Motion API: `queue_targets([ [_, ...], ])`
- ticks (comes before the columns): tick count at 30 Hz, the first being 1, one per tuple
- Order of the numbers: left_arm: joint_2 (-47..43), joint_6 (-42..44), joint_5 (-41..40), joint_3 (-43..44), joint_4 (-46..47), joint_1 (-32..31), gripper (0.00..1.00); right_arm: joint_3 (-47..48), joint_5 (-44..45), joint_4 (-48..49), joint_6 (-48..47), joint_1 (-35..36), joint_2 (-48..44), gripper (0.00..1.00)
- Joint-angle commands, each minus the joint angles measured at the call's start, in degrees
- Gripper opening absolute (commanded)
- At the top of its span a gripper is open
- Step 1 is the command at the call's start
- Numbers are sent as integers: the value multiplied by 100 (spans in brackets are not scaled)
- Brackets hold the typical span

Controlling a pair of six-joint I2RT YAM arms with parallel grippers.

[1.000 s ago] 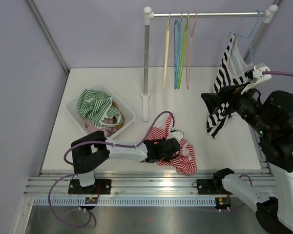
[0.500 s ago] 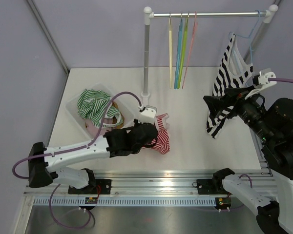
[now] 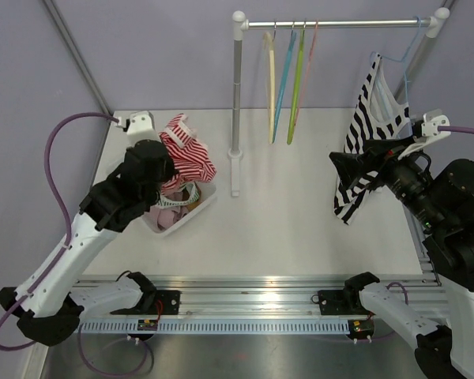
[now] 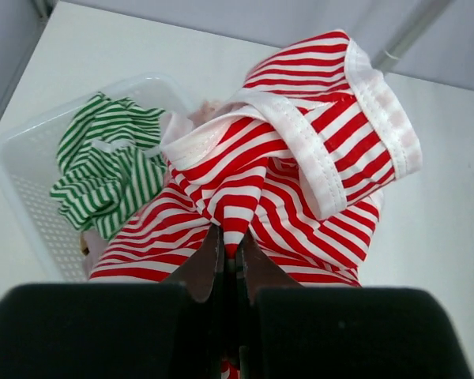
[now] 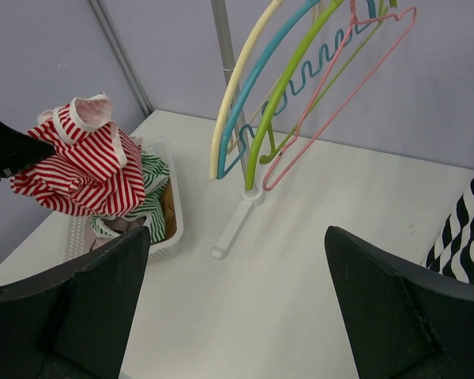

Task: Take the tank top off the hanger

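Note:
A black-and-white striped tank top hangs on a light blue hanger at the right end of the rail; its edge shows in the right wrist view. My right gripper stands open just left of it, with nothing between its fingers. My left gripper is shut on a red-and-white striped top, held bunched above the white basket. The left wrist view shows the jaws pinching a fold of that top.
The basket holds a green-and-white striped garment and other clothes. Several empty coloured hangers hang mid-rail. The rail's post and foot stand on the table right of the basket.
My left arm lifted the red-striped top off the table's front middle and swung it left and back to above the basket. The empty hangers are swinging. My right arm barely moved.

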Motion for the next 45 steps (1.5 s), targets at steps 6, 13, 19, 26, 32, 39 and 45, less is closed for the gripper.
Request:
queue_targets([
  [6,1022,136,2517,273,-135,2651,0,-30,-12,317,29,8,190,99],
  [13,2972,-383,3346,273,76,3780,0,-144,173,299,55,16,384,99],
  [19,4432,-761,3407,-227,630,3886,0,-206,261,185,46,8,376,100],
  [26,4224,-787,3241,-255,640,3903,4,-57,990,-140,134,16,551,100],
  [32,3477,-673,2941,508,-19,4009,47,198,1210,-254,178,16,753,99],
  [39,2599,-454,2985,1248,-644,4141,89,795,2674,-570,20,8,1218,100],
  [45,1334,12,4056,1258,-557,4123,99,1753,3706,-834,-376,-411,2220,100],
])
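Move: The left hand, gripping the red-striped tank top, has the white bin's middle about 9 cm ahead, 5 cm left and 31 cm below; the rack's post foot is some 12 cm ahead, 16 cm right and 34 cm below. From the open, empty right hand, the hanging black-striped tank top is about 20 cm ahead, 12 cm right and 15 cm lower; the pink hanger is 18 cm ahead, 7 cm left and 3 cm higher. Left hand carries the red-striped top forward-left, 27 cm down into the bin, releases, rises; right nears black-striped top. ##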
